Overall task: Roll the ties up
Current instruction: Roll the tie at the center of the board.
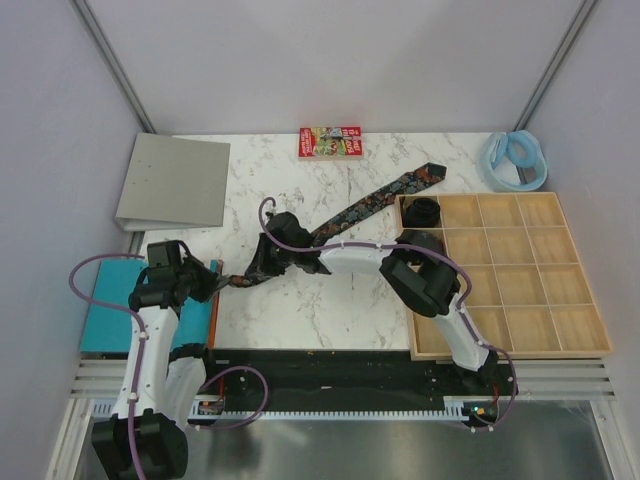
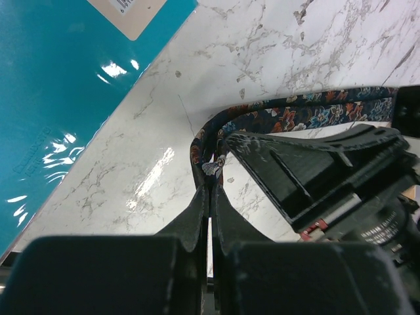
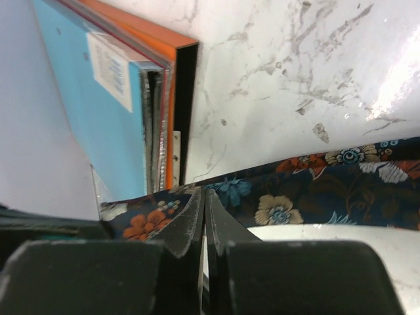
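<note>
A dark floral tie (image 1: 370, 205) lies slantwise across the marble table, its wide end near the wooden tray (image 1: 500, 353) and its narrow end at the left. My left gripper (image 1: 225, 281) is shut on that narrow end; in the left wrist view the tie (image 2: 308, 108) bends back from the closed tips (image 2: 211, 174). Just to the right, my right gripper (image 1: 258, 268) is shut on the same tie (image 3: 315, 190), its tips (image 3: 205, 193) pinched at the fabric's edge. A second tie (image 1: 422, 210), rolled into a coil, sits in the tray's top-left compartment.
A teal folder (image 1: 110, 305) with an orange one (image 3: 172, 98) beside it lies just left of both grippers. A grey binder (image 1: 175, 180) is at the back left, a red box (image 1: 329, 141) at the back centre, a pale blue ring (image 1: 517, 158) at the back right.
</note>
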### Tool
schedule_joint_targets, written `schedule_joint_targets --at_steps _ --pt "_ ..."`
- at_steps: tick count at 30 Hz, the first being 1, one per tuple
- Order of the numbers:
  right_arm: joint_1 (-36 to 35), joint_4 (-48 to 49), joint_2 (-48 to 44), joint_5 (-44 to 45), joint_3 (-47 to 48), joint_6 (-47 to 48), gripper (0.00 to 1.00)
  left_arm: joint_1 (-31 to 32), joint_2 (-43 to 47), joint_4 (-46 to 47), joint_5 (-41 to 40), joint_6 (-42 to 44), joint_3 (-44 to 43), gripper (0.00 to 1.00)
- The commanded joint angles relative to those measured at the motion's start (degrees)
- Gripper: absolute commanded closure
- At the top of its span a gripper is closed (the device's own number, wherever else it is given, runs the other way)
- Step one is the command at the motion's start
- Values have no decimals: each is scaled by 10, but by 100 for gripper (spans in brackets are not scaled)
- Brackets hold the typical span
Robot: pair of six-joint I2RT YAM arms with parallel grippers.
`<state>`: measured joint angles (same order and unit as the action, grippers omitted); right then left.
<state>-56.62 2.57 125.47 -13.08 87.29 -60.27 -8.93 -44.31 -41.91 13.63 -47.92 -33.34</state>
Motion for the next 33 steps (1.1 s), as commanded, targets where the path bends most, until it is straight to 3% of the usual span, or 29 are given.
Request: schedule_joint_targets --at_steps 1,15,27,33 --pt "-16 2 26 -5 32 -4 94 -2 5 15 5 -3 0 98" --pt "-40 17 53 -3 52 -24 95 -3 -10 29 12 3 2 98" --pt "59 -3 -39 -5 -54 19 94 10 -51 58 57 30 8 98" --pt "106 0 -111 -6 -127 34 94 72 -112 75 30 33 -9 98"
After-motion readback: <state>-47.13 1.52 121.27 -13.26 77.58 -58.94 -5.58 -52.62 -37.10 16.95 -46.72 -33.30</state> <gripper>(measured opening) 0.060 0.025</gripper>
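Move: My left hand already pinches the narrow end of the tie; the stretch beside my right fingers lies about 6 cm to its right and 2 cm ahead. From my right hand, that held end is some 6 cm left and 2 cm back, while the wide end lies about 40 cm right and 21 cm ahead, roughly 4 cm lower. From my left hand, the blue folder's middle is about 15 cm left and 5 cm back, a little below. My right hand, nearly shut, first dips and slides back-left about 4 cm, in beside my left hand. Then it reverses and sweeps right and forward about 13 cm along the tie towards its wide end, fingertips down by the strip's near edge. Late on, my left hand keeps its pinch and eases right and down a couple of centimetres, turning slightly clockwise. ##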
